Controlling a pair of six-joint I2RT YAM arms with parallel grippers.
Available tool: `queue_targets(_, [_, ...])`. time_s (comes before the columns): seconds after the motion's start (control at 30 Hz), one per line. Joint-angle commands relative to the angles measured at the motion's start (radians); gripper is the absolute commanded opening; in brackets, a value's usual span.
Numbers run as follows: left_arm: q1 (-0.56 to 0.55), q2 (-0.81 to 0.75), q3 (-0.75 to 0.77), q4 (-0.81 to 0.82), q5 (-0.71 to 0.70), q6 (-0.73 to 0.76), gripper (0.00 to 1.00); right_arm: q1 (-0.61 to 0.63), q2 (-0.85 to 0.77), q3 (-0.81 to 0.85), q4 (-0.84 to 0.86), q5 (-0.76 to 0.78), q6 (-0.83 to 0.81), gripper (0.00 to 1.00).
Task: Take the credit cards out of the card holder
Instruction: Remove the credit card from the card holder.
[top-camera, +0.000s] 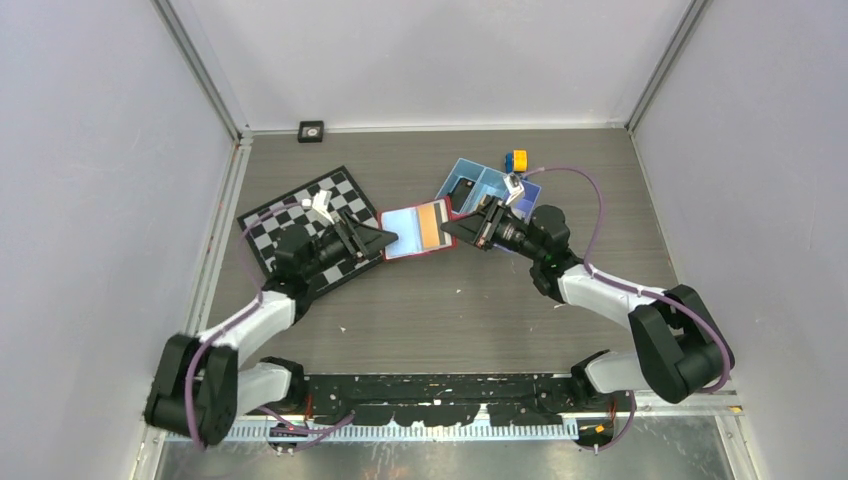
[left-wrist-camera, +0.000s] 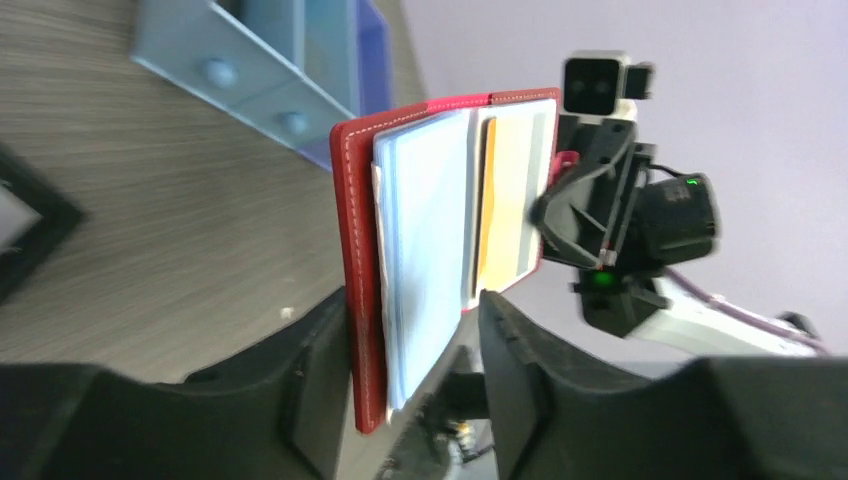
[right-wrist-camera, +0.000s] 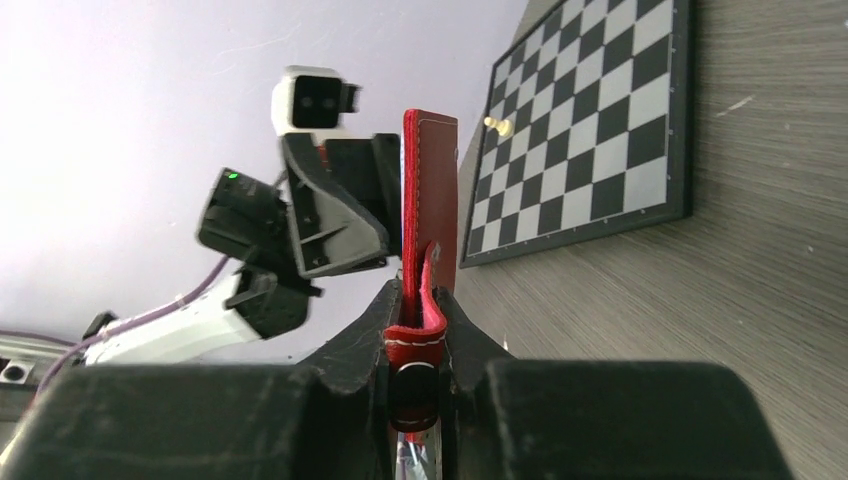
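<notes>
The card holder (top-camera: 405, 222) is a red wallet, spread open and held up between both arms. Its pale blue lining (left-wrist-camera: 430, 230) faces the left wrist camera, with an orange-gold credit card (left-wrist-camera: 500, 200) and a grey one (left-wrist-camera: 541, 170) tucked in the far half. My left gripper (left-wrist-camera: 415, 375) stands open around the wallet's near edge; one finger (left-wrist-camera: 320, 380) lies against the red cover, the other is apart from the lining. My right gripper (right-wrist-camera: 422, 330) is shut on the wallet's far edge at the snap tab (right-wrist-camera: 415, 335).
A blue compartment tray (top-camera: 480, 185) lies behind the right gripper, with a yellow and blue block (top-camera: 517, 160) past it. A chessboard (top-camera: 262, 225) lies under the left arm. A small black square (top-camera: 311, 130) sits at the back wall.
</notes>
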Motion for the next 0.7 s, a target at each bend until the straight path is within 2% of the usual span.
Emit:
queue_targets(0.0, [-0.004, -0.232, 0.093, -0.56, -0.263, 0.264, 0.53, 0.001, -0.002, 0.02, -0.043, 0.034, -0.039, 0.0])
queue_targets(0.1, [-0.006, -0.374, 0.072, -0.621, -0.358, 0.3, 0.63, 0.002, 0.001, 0.029, -0.079, 0.041, -0.055, 0.01])
queue_targets(0.2, [-0.015, -0.423, 0.026, -0.547, -0.365, 0.289, 0.96, 0.002, 0.012, 0.027, -0.04, 0.019, -0.038, 0.0])
queue_targets(0.23, [-0.017, -0.411, 0.021, -0.521, -0.354, 0.286, 0.99, 0.001, 0.018, 0.024, -0.009, 0.008, -0.024, 0.0])
queue_targets(0.43, [-0.017, -0.154, 0.077, -0.431, -0.189, 0.235, 1.0, 0.001, 0.04, 0.007, 0.111, -0.035, 0.037, 0.01])
queue_targets(0.67, [-0.017, 0.046, 0.01, 0.034, -0.02, 0.021, 1.0, 0.002, 0.044, -0.008, 0.189, -0.048, 0.085, 0.01])
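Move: The card holder, open and held at its clasp end by the right hand, has its middle about 5 cm right of the left hand point and 2 cm ahead, near its height; its left edge is between the part-open fingers. The orange card is 7 cm right and 2 cm ahead of the left hand. The chessboard is 18 cm to its left, 3 cm ahead, and about 18 cm below. From the right hand, the holder's middle is 6 cm left, level with it. Left and slightly up first, the left hand backs off some 4 cm from the card holder's free edge while its fingers spread fully; then it turns back right about 3 cm and drops roughly 9 cm, the wrist rolling and tipping down, with the open fingers either side of that edge. The right hand keeps pinching the clasp strap, dipping a couple of centimetres and coming back up. ##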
